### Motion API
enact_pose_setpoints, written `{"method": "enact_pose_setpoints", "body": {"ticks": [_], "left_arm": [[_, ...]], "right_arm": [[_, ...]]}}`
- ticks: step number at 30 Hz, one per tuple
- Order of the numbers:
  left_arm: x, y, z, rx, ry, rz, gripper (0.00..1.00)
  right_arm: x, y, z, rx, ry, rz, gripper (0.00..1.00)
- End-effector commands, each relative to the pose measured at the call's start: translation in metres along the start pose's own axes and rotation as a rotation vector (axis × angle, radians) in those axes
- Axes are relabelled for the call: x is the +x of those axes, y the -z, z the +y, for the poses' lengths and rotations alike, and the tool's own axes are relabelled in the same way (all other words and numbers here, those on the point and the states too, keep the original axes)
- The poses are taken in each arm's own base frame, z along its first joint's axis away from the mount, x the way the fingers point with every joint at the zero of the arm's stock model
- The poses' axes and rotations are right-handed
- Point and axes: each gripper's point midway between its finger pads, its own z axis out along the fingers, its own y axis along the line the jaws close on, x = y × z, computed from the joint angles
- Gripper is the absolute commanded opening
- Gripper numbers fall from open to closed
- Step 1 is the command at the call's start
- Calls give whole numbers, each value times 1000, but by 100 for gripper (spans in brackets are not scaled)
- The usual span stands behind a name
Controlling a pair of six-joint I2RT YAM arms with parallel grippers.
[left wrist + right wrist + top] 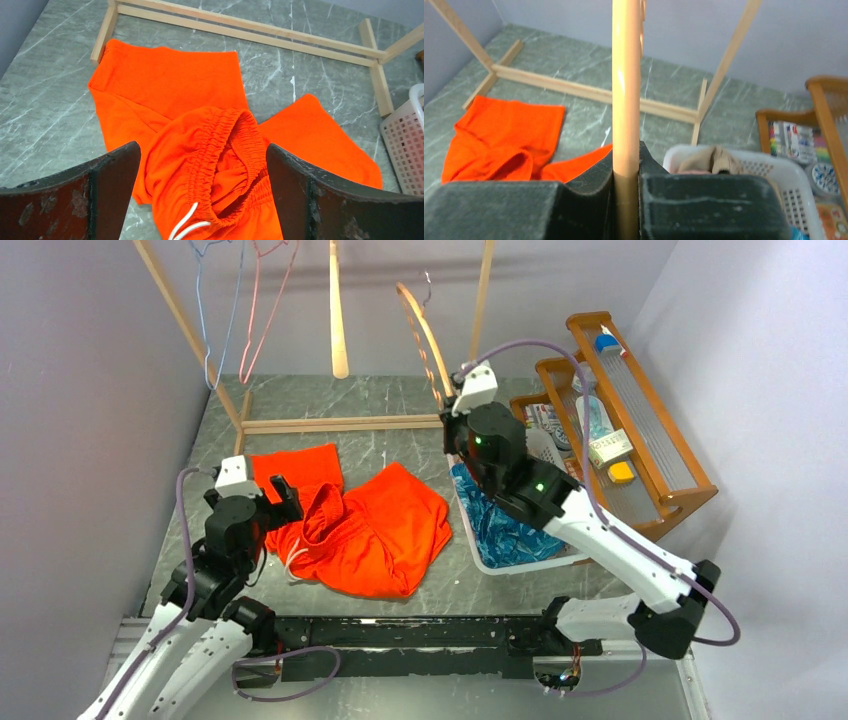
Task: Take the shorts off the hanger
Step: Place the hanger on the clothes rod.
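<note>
Bright orange shorts [370, 525] lie crumpled flat on the grey marble table, their elastic waistband [235, 150] and white cord [187, 225] turned toward the left arm. My left gripper [283, 498] hovers over that waistband, jaws wide open and empty [202, 150]. A wooden hanger [425, 330] is bare and off the rack, and my right gripper [452, 405] is shut on one end of it. In the right wrist view the orange shorts [509, 130] lie to the left, below the hanger.
A white basket [560, 555] right of the orange pair holds blue patterned shorts [500, 525] and a tan pair [709, 160]. The wooden rack base [330, 423] crosses the back. Wire hangers [215, 340] hang at the rear left. A wooden shelf [640, 440] stands at the right.
</note>
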Motion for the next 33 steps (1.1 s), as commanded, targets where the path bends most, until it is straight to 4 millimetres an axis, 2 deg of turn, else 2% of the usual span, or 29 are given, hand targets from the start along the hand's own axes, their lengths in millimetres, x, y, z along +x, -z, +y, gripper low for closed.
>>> {"method": "enact_pose_setpoints", "body": {"ticks": [1,4,13,22,29,33], "left_arm": [[-3,-8,-4,-5,-19,-2,99],[-2,-9,-2,-33,-18,15,99],[-15,1,12,-67,10,-66,99],[-19,4,14,-72,13,-83,99],[-16,1,11,-67,0,-62,99],[-16,1,10,-56,0,-62,99]], "right_arm": [[-64,-15,2,37,-8,-173,0],[-81,-26,8,43,-3,-208,0],[-107,-61,20,55,-19,-234,0],[-119,-91,35,29,-32,-199,0],[-126,-101,36,-2,-65,-183,0],[-123,-107,36,-14,-73,-148,0]]}}
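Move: The right hand already grips the end of the bare wooden hanger. The stretch of rod it makes for, out of view above, is roughly 15 cm ahead, 8 cm left and 25 cm up. The hung wooden hanger is some 13 cm ahead, 17 cm left and 12 cm higher; the stand's right post is 14 cm ahead and 4 cm right. From the left hand that rod stretch lies about 22 cm ahead, 27 cm right and 40 cm up. Forward, up and to its left together, the right hand carries the upright hanger towards the clothes rod, about 10 cm out and nearly 8 cm both higher and leftward, easing off towards the end. The wrist tips up some 10 degrees and then comes back a little, while the fingers keep their pinch on the hanger's end, which draws near the right side of the hung wooden hanger. ##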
